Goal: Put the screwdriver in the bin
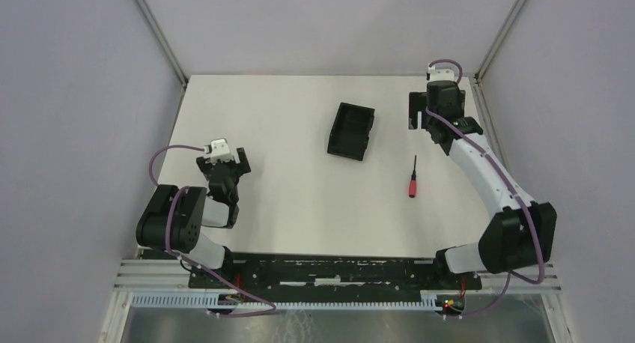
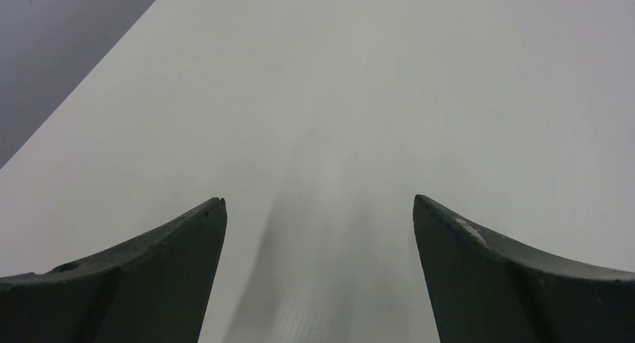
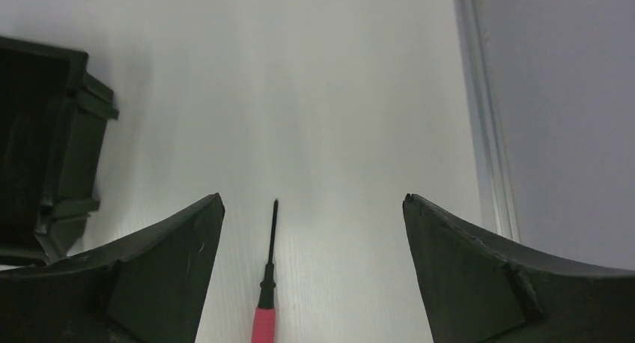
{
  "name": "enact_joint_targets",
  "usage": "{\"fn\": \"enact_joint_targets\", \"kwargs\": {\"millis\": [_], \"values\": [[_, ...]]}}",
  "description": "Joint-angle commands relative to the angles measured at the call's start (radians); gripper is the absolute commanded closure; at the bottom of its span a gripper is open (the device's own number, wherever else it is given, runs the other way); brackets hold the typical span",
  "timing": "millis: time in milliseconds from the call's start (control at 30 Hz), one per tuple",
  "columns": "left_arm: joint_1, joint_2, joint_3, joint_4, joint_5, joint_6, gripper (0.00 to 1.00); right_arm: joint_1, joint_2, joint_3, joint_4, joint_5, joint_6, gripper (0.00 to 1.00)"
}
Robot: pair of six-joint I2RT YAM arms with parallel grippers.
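Note:
The screwdriver [image 1: 412, 179], red-handled with a thin black shaft, lies flat on the white table, right of centre. In the right wrist view the screwdriver [image 3: 266, 294] shows between my right gripper's fingers, shaft pointing away, untouched. The black bin [image 1: 351, 130] sits up and to the left of it; a corner of the bin [image 3: 45, 133] fills the left edge of the right wrist view. My right gripper [image 1: 415, 112] hovers open at the far right, beyond the screwdriver; its jaws [image 3: 312, 201] stand wide. My left gripper [image 1: 224, 163] rests open at the near left, with only table between its fingers [image 2: 318, 201].
A metal frame rail [image 3: 487, 126] runs along the table's right edge, close to my right gripper. Grey walls enclose the table on the left, right and back. The arm bases sit on a rail [image 1: 329, 272] at the near edge.

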Motion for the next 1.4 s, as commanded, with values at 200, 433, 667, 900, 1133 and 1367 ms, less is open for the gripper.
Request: {"fn": "enact_joint_targets", "kwargs": {"millis": [200,433,667,900,1133,1367], "values": [[0.003,0.006,0.014,0.059,-0.007,-0.039,0.00,-0.075,0.191,-0.143,-0.139,-0.315,-0.016,0.15],[0.003,0.005,0.014,0.058,-0.007,-0.038,0.00,-0.083,0.291,-0.312,-0.029,-0.438,-0.023,0.35],[0.003,0.006,0.014,0.058,-0.007,-0.039,0.00,-0.083,0.333,-0.259,-0.098,-0.411,-0.032,1.00],[0.003,0.007,0.014,0.058,-0.007,-0.039,0.00,-0.084,0.292,0.122,-0.453,-0.356,-0.088,1.00],[0.003,0.007,0.014,0.058,-0.007,-0.039,0.00,-0.114,0.268,0.366,-0.519,-0.394,-0.021,1.00],[0.003,0.007,0.014,0.058,-0.007,-0.039,0.00,-0.032,0.284,0.347,-0.205,-0.528,0.237,1.00]]}}
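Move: The screwdriver lies on the table some 22 cm below the open right hand, about 8 cm back and 3 cm to its left, its tip pointing forward. The black bin stands about 19 cm to the right hand's left, 5 cm ahead and 20 cm down. From the left hand, which waits, the screwdriver is roughly 50 cm to the right, 4 cm back and 7 cm below. The right fingers pinch the screwdriver where its black collar meets the red handle, after the hand sinks about 22 cm while drawing back 9 cm and easing slightly left, the fingers tipping some 40 degrees further down. Holding the screwdriver, the hand rises about 19 cm and goes forward 10 cm, the wrist tilting partly back up. ##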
